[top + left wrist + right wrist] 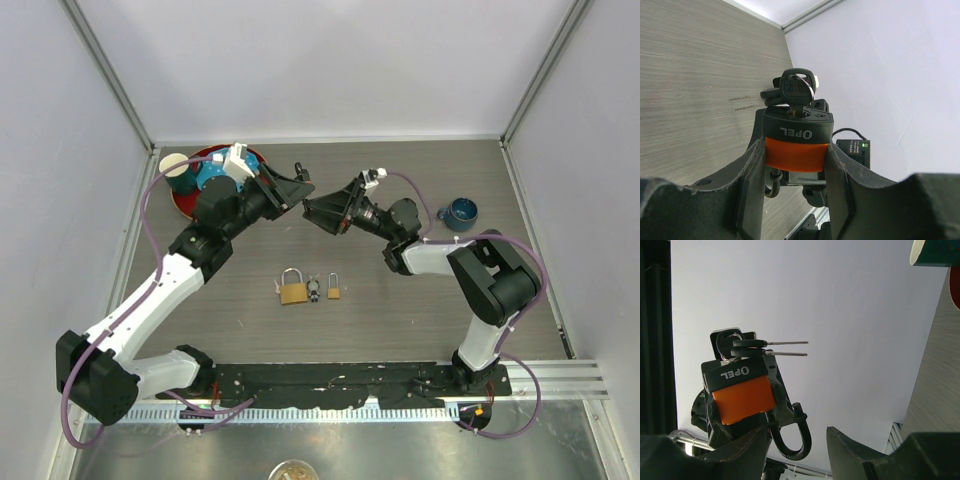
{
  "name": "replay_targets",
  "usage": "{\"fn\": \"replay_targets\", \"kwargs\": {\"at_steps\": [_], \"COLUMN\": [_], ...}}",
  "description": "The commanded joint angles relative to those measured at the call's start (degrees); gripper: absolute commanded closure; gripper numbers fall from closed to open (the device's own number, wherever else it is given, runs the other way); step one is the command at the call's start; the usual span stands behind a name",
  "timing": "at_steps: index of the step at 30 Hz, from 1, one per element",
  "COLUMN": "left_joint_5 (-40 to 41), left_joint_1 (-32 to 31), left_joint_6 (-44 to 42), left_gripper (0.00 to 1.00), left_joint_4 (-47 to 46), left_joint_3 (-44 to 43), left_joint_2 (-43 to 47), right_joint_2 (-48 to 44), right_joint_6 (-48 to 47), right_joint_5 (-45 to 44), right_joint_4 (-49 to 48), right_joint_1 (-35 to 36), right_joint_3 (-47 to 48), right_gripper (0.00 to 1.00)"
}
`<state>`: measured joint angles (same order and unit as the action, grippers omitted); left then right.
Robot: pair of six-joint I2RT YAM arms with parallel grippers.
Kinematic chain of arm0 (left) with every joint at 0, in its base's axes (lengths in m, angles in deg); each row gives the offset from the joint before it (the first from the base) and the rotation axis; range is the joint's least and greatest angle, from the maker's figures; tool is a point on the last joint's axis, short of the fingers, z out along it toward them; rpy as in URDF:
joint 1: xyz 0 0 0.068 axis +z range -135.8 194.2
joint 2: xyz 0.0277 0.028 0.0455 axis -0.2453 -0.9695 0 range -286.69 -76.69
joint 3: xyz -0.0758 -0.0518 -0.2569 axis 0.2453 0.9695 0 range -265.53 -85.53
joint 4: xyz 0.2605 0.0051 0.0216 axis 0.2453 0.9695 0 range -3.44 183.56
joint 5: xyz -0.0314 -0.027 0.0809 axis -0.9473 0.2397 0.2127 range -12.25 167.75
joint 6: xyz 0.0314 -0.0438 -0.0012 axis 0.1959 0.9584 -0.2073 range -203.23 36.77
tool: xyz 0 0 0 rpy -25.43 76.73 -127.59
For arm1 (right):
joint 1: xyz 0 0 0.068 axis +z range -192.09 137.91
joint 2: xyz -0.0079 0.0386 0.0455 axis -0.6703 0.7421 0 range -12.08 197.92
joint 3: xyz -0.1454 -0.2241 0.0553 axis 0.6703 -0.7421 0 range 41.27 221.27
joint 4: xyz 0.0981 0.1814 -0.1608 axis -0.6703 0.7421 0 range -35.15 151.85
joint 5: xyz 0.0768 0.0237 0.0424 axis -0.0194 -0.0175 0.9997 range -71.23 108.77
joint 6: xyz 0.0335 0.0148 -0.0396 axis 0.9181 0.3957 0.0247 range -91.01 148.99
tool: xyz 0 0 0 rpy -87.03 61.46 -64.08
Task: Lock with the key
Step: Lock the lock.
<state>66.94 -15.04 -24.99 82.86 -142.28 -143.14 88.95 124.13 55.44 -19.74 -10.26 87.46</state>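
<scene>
My left gripper (796, 167) is shut on the orange body of a black-topped padlock (796, 150), held up in the air. A black key (798, 89) sits in its keyhole, with spare keys (771, 348) hanging from the same ring. In the right wrist view the padlock (742, 397) has its dark shackle (792, 440) hanging down, one leg free of the body. My right gripper (795, 452) is open, the shackle between its jaws and closer to the left finger (742, 455). From above, both grippers (300, 190) (320, 213) meet tip to tip over the table's middle.
Two brass padlocks (292, 291) (334, 291) lie on the table with a small dark and silver padlock between them. A blue cup (461, 212) stands at the right. A red plate (190, 205) with a blue item and a dark green cup (175, 166) sits at the back left.
</scene>
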Motion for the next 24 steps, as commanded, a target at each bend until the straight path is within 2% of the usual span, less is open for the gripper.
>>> {"fn": "replay_targets", "kwargs": {"at_steps": [1,7,10,14,21,23,24], "left_joint_5": [-1.3,-1.3,-1.2,-1.0,-1.6,-1.6,-1.5], "left_joint_1": [0.2,0.2,0.2,0.2,0.3,0.3,0.2], "left_joint_6": [0.7,0.8,0.8,0.7,1.1,1.0,1.0], "left_gripper": [1.00,1.00,1.00,1.00,1.00,1.00,1.00], "left_joint_4": [-6.7,-6.8,-6.6,-6.5,-6.5,-6.3,-6.2], "left_joint_3": [-0.1,0.0,0.1,0.2,0.5,0.6,0.6], "left_joint_2": [1.2,1.5,1.9,2.2,2.2,2.1,2.1], "right_joint_2": [-0.8,-3.5,-4.4,-5.7,-5.7,-5.9,-6.2], "right_joint_6": [0.2,-0.8,-1.0,-1.2,-1.0,-0.9,-1.0], "right_joint_5": [-2.3,-4.4,-4.9,-5.4,-5.1,-5.1,-5.2], "right_joint_4": [-21.0,-21.0,-21.0,-21.0,-21.0,-21.0,-21.0], "right_joint_1": [0.9,0.9,0.9,0.9,0.9,0.8,0.8], "right_joint_3": [1.8,0.2,-0.2,-0.5,-0.1,-0.1,0.0], "right_gripper": [0.45,0.48,0.54,0.70,0.88,0.99,0.98]}}
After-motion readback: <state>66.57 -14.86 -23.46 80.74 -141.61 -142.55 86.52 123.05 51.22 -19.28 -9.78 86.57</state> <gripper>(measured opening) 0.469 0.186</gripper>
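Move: My left hand already grips the orange padlock's body, with the shackle loop hanging about 3 cm back, 2 cm right and 2 cm below its fingertips. My right hand waits open with that loop nearly between its fingertips, hardly 1 cm above their midpoint. From my right hand the lock body lies some 3 cm ahead, 3 cm left and 2 cm up, and the keys about 6 cm ahead, 2 cm left and 3 cm up. I close my right fingers on the padlock's shackle loop and pinch it between the fingertips, easing that hand up about 1 cm as they shut, with only a slight clockwise turn. My left hand keeps its hold on the orange body and, late on, also rises nearly 1 cm. ##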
